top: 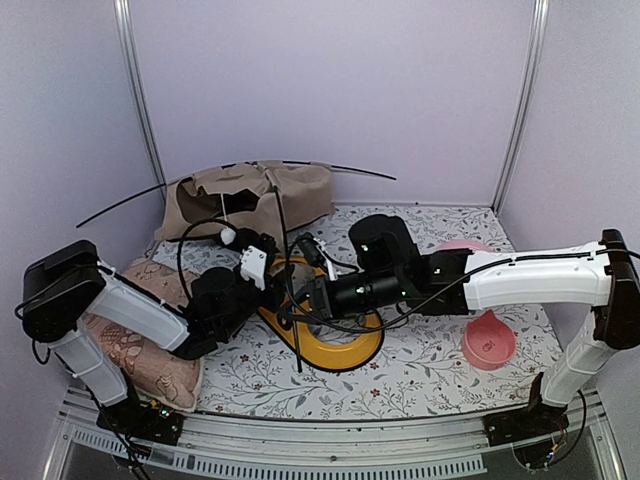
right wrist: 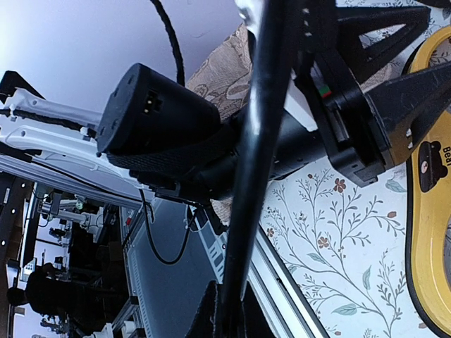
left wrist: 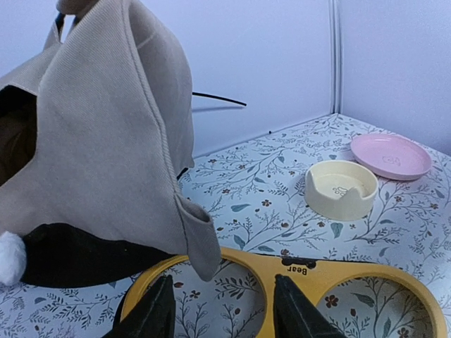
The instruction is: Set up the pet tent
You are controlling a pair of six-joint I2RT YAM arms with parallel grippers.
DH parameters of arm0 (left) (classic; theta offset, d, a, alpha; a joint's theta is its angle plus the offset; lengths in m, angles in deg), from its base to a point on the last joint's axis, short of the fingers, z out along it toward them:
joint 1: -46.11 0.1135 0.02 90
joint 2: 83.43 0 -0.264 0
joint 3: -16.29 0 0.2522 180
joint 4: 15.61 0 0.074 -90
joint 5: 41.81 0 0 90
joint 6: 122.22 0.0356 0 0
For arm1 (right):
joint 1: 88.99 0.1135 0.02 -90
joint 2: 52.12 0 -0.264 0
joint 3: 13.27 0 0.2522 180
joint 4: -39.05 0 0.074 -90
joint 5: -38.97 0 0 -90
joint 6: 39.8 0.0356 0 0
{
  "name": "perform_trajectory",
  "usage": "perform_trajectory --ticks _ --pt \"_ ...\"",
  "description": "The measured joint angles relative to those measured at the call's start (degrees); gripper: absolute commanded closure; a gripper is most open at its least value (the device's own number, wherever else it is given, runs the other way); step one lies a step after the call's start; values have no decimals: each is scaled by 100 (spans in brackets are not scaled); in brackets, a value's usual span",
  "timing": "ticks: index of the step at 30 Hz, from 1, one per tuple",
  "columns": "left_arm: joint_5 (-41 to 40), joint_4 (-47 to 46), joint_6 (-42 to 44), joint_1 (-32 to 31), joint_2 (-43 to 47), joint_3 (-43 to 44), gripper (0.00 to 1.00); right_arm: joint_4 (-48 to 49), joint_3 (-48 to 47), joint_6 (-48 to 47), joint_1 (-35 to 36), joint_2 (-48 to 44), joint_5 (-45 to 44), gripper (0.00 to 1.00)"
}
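Note:
The pet tent (top: 248,200) lies collapsed in tan fabric at the back left, with thin black poles arching over it. In the left wrist view its fabric (left wrist: 106,141) hangs close ahead, dark lining below, and a white pompom (left wrist: 10,257) is at the left edge. A folded corner pocket (left wrist: 199,243) dangles just beyond my left gripper (left wrist: 224,311), which is open and holds nothing. My right gripper (right wrist: 236,317) is shut on a black pole (right wrist: 257,155). In the top view that pole (top: 297,350) runs across the yellow tray toward the tent, with the right gripper (top: 298,298) on it.
A yellow double-bowl tray (top: 345,355) lies flat under both grippers. A cream bowl (left wrist: 342,189) and a pink plate (left wrist: 391,156) sit further right, and a pink bowl (top: 489,343) is near the right arm. The patterned cushion (top: 130,350) lies under the left arm.

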State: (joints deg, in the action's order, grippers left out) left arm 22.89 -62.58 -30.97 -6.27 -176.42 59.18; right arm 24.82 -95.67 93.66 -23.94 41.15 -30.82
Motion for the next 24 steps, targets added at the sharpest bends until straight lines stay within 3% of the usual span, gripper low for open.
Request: perform_trajectory --ticks 9,24 --pt "153 -9 -127 168 -339 94 57 -85 -39 2 0 0 -4 100" --pt "319 -37 -190 267 -461 348 74 -181 -39 2 0 0 -11 100"
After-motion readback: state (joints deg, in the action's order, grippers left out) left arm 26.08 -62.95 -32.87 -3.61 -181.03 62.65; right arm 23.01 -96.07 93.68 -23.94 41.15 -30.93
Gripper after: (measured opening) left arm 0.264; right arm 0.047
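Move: The tent's loose corner flap hangs about 4 cm ahead of the left fingers and 1 cm to their right, level with them. From the left hand, the white pom-pom is some 8 cm ahead and 10 cm left at much the same height; the yellow tray's middle lies about 4 cm ahead, 7 cm right and 14 cm below. From the right hand, which holds the tent pole, the flap is roughly 17 cm ahead, straight in line and 6 cm lower. With fingers half open, the left hand first dips nearly 2 cm, then comes back up about 1 cm while easing some 2 cm forward onto the tent's hanging corner flap, its wrist hardly turning. As it slows, its fingers close around the flap to about a quarter open, while the right hand stays in place and keeps its shut grip on the black pole. ##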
